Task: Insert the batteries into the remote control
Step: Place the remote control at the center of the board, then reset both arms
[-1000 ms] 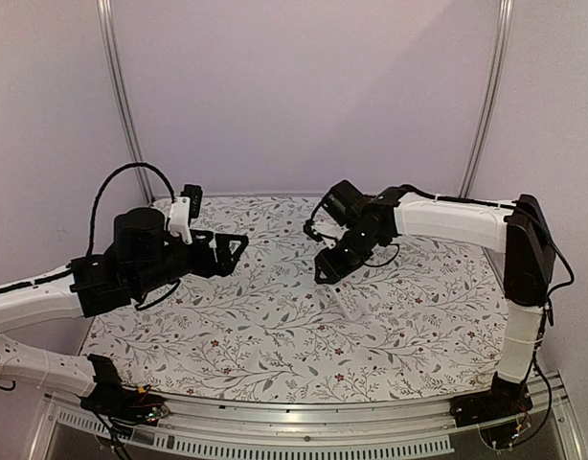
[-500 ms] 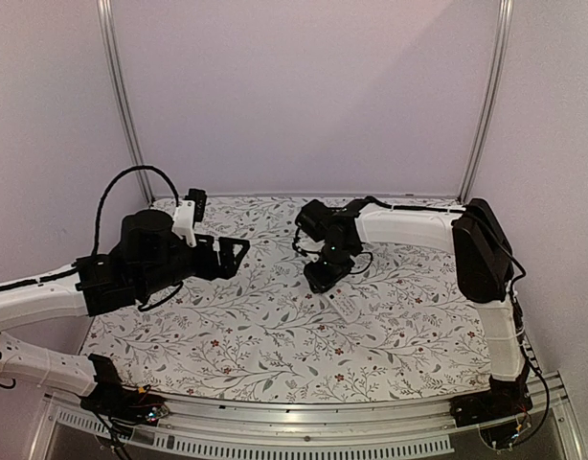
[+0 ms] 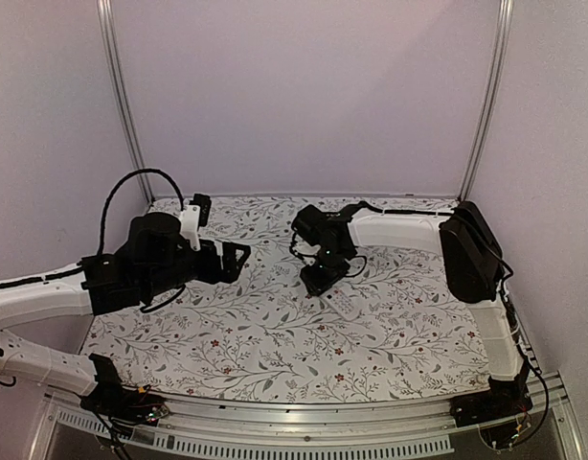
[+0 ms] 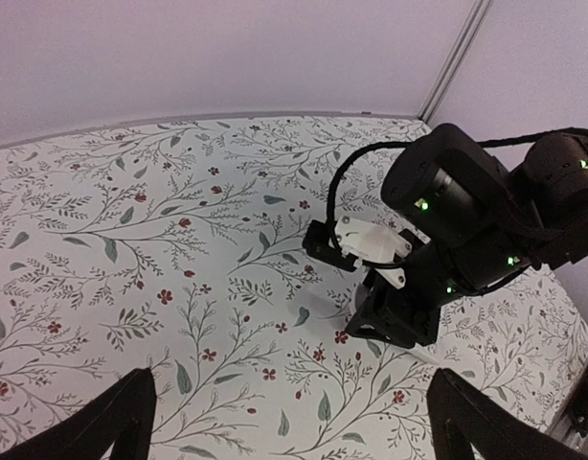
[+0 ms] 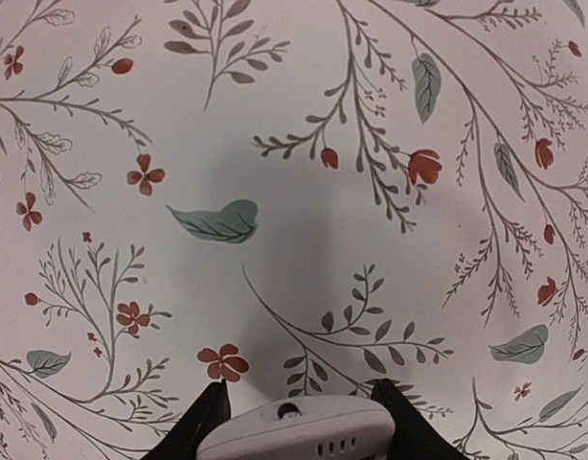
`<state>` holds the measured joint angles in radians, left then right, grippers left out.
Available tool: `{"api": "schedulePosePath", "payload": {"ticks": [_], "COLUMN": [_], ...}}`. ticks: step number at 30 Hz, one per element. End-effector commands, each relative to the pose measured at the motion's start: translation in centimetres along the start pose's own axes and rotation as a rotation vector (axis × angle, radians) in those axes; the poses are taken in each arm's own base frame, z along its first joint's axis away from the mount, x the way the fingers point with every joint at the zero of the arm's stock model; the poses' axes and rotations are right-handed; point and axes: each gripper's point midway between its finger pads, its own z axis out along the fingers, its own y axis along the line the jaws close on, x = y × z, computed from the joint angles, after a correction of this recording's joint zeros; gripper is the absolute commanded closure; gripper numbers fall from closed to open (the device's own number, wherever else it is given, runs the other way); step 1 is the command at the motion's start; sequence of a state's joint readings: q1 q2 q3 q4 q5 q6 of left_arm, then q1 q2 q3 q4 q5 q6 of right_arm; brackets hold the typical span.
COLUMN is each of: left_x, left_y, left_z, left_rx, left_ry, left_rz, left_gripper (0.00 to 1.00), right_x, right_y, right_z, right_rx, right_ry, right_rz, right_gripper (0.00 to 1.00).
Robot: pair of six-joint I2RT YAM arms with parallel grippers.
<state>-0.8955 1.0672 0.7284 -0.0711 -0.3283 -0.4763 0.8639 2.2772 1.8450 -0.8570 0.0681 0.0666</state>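
Observation:
The white remote control (image 3: 343,307) lies on the flowered tablecloth right of centre. My right gripper (image 3: 323,280) is down at its far-left end. In the right wrist view the remote's rounded end (image 5: 299,433) sits between my two black fingers (image 5: 206,422), which touch both of its sides, so the right gripper (image 5: 299,407) is shut on it. My left gripper (image 3: 238,257) hovers left of centre, open and empty. Its fingers (image 4: 122,422) stand wide apart and face the right gripper (image 4: 399,321). The batteries are not in view.
The flowered tablecloth (image 3: 237,326) covers the whole table. Pale walls with metal posts (image 3: 122,105) close in the back and sides. The right arm's white forearm (image 3: 399,228) reaches across the far right of the cloth.
My right gripper has swung left and lowered the remote to the cloth. My left gripper has come down slightly and stays open.

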Motion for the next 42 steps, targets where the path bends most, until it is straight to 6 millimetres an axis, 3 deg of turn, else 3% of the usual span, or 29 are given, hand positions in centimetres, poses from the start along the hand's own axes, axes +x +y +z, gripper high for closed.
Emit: {"api": "schedulePosePath", "payload": {"ticks": [1,9,14,15,16,17,18,21,23,26,29,32,35,42], "left_x": [-0.2,-0.6,-1.9,-2.2,-2.4,-2.9,-3.3,-4.8,-6.3,-8.4,-8.7,-8.0,-6.2,1.4], "left_y": [0.6,0.2,0.5,0.5,0.5,0.2,-0.2,0.2,1.1,2.7,5.1,7.4,9.4,11.9], "left_z": [0.3,0.8,1.6,1.9,2.2,2.4,2.8,3.9,4.4,5.2,6.7,8.0,8.8,9.5], "left_rx": [-0.036,-0.043,-0.109,-0.112,-0.116,-0.101,-0.086,-0.111,-0.136,-0.135,-0.11,-0.106,-0.162,-0.248], "left_ry": [0.016,0.043,0.107,0.124,0.146,0.154,0.165,0.17,0.148,0.134,0.18,0.217,0.246,0.369], "left_rz": [0.007,0.015,0.022,0.025,0.035,0.047,0.063,0.084,0.076,0.015,-0.084,-0.168,-0.193,-0.243], "left_gripper": [0.0,0.0,0.0,0.0,0.0,0.0,0.0,0.0,0.01,0.0,0.01,0.0,0.0,0.0], "right_x": [-0.1,-1.0,-2.4,-2.9,-2.9,-3.0,-3.4,-3.3,-3.1,-1.8,0.3,3.3,5.8,9.7], "right_y": [0.9,1.2,1.1,0.8,0.3,-0.6,-1.3,-4.2,-6.4,-9.9,-13.6,-16.5,-17.8,-16.5], "right_z": [1.9,0.9,-2.3,-3.7,-4.5,-5.1,-6.8,-9.5,-12.3,-15.2,-16.8,-17.6,-17.6,-13.7], "right_rx": [-0.032,-0.059,-0.132,-0.145,-0.16,-0.171,-0.187,-0.2,-0.187,-0.157,-0.137,-0.12,-0.087,-0.115], "right_ry": [0.006,-0.03,-0.115,-0.149,-0.169,-0.188,-0.23,-0.309,-0.379,-0.457,-0.525,-0.582,-0.613,-0.589], "right_rz": [0.003,0.016,0.048,0.06,0.077,0.104,0.124,0.199,0.241,0.315,0.412,0.509,0.56,0.612], "right_gripper": [0.48,0.39,0.32,0.3,0.24,0.1,0.03,0.01,0.01,0.01,0.01,0.01,0.01,0.01]}}
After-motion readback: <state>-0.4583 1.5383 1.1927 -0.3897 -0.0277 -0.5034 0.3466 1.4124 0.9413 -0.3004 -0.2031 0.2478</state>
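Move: Holding the remote control by its screen end, the right hand has the remote's middle some 3 cm back and 4 cm to its right, about 1 cm below the fingers, near the board's centre. From the open, empty left hand the remote's middle lies roughly 4 cm ahead, 22 cm to the right and 21 cm below. The board around it is bare. Easing down about 1 cm, the right hand opens its fingers and lets go of the remote, then lifts steeply and swings some 20 cm to the right, away from the remote, rolling and turning clockwise about 30 degrees each and sinking a little at the end. The open left hand reaches forward 13 cm over bare board, drifts left, rises, then sinks, tipping down. ##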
